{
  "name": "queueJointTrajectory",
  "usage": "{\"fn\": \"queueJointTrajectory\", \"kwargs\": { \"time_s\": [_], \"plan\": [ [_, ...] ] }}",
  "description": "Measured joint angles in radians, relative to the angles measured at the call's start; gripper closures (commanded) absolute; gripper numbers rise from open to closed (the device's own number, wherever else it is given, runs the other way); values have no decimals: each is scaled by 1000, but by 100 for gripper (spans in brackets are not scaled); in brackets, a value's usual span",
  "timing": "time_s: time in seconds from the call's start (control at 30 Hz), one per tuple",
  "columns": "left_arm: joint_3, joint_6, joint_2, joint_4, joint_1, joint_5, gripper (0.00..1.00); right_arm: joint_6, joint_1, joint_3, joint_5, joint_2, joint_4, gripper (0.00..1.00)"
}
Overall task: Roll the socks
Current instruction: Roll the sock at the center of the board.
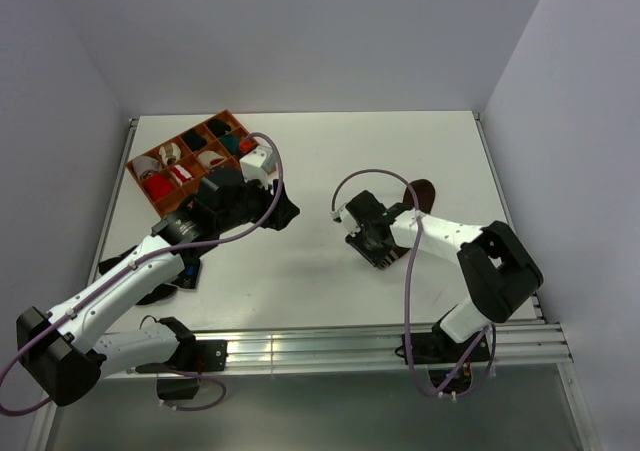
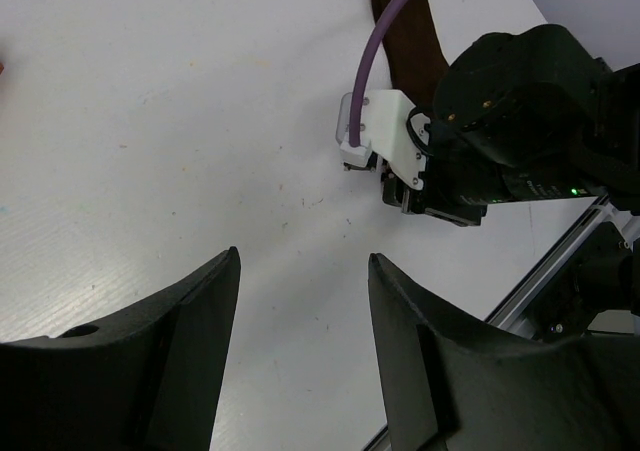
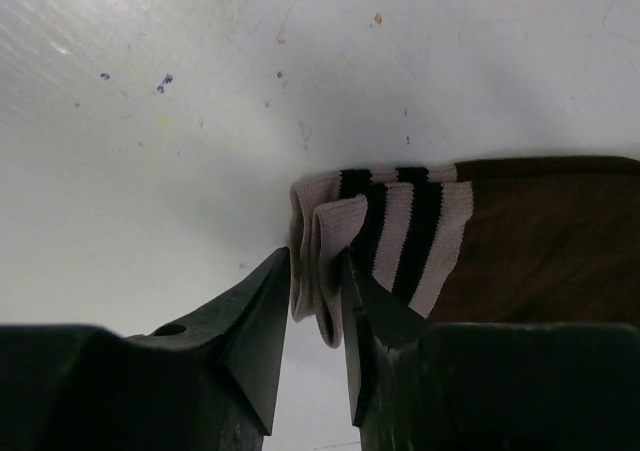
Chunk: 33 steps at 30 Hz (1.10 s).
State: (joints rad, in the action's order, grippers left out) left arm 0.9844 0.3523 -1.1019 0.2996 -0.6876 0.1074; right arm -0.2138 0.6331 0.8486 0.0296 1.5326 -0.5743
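Note:
The socks (image 3: 520,241) are dark brown with a pale, dark-striped cuff (image 3: 345,236) and lie flat on the white table. My right gripper (image 3: 316,281) is closing on the folded cuff edge, not yet pinching it between its fingers. In the top view the right gripper (image 1: 378,251) is at the table's middle right, and the brown socks (image 1: 422,192) stick out behind its arm. My left gripper (image 2: 303,281) is open and empty above bare table. In the top view it (image 1: 285,214) is left of centre. The left wrist view shows the right gripper (image 2: 470,151) and the socks (image 2: 410,51).
A brown compartment tray (image 1: 152,203) holding red, white, teal and dark sock bundles stands at the back left, just behind my left arm. Grey walls close in the table on three sides. A metal rail (image 1: 400,346) runs along the near edge.

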Motion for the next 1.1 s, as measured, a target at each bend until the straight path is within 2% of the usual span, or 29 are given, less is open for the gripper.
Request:
{"fn": "queueJointTrajectory", "kwargs": {
  "time_s": [0.1, 0.2, 0.4, 0.63, 0.9, 1.1],
  "plan": [
    [-2, 4, 0, -3, 0, 0, 40, 3, 5, 10, 10, 35, 3, 70],
    [-3, 35, -3, -3, 2, 3, 42, 6, 11, 30, 23, 58, 0, 82],
    [-4, 174, -6, 12, 27, -49, 43, -3, 16, 100, 13, 121, 1, 89],
    [-127, 372, 123, -29, 157, -116, 42, -19, 53, 253, -53, 248, 14, 91],
    [-192, 482, 288, -69, 159, -229, 41, -40, 237, 326, -195, 304, 31, 93],
    [-265, 507, 356, -94, 159, -270, 49, -69, 326, 360, -390, 309, -18, 94]
  ]
}}
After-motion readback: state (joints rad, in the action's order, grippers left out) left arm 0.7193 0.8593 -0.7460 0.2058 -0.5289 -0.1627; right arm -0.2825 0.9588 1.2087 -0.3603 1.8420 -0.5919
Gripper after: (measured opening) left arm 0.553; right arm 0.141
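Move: Right gripper: the sock's striped cuff lies right between the open fingertips, about 1 cm down, with its edge standing between the pads. The brown sock's middle is some 10 cm ahead and 6 cm to the right; the clear near-middle of the board, where the cuff goes, is about 17 cm left and 6 cm back. From the left gripper, the cuff lies roughly 18 cm right, 3 cm back and 24 cm below; the sock rack is some 30 cm left and 24 cm ahead. Close the right fingers on the sock's cuff edge and keep it pinched, skimming the board: swing forward and left at first, then mostly left and back, ending about 18 cm left and 6 cm back, turning counter-clockwise some 30 degrees. Meanwhile bring the left gripper about 10 cm left, out of the right hand's way, swivelling it counter-clockwise about as much. ##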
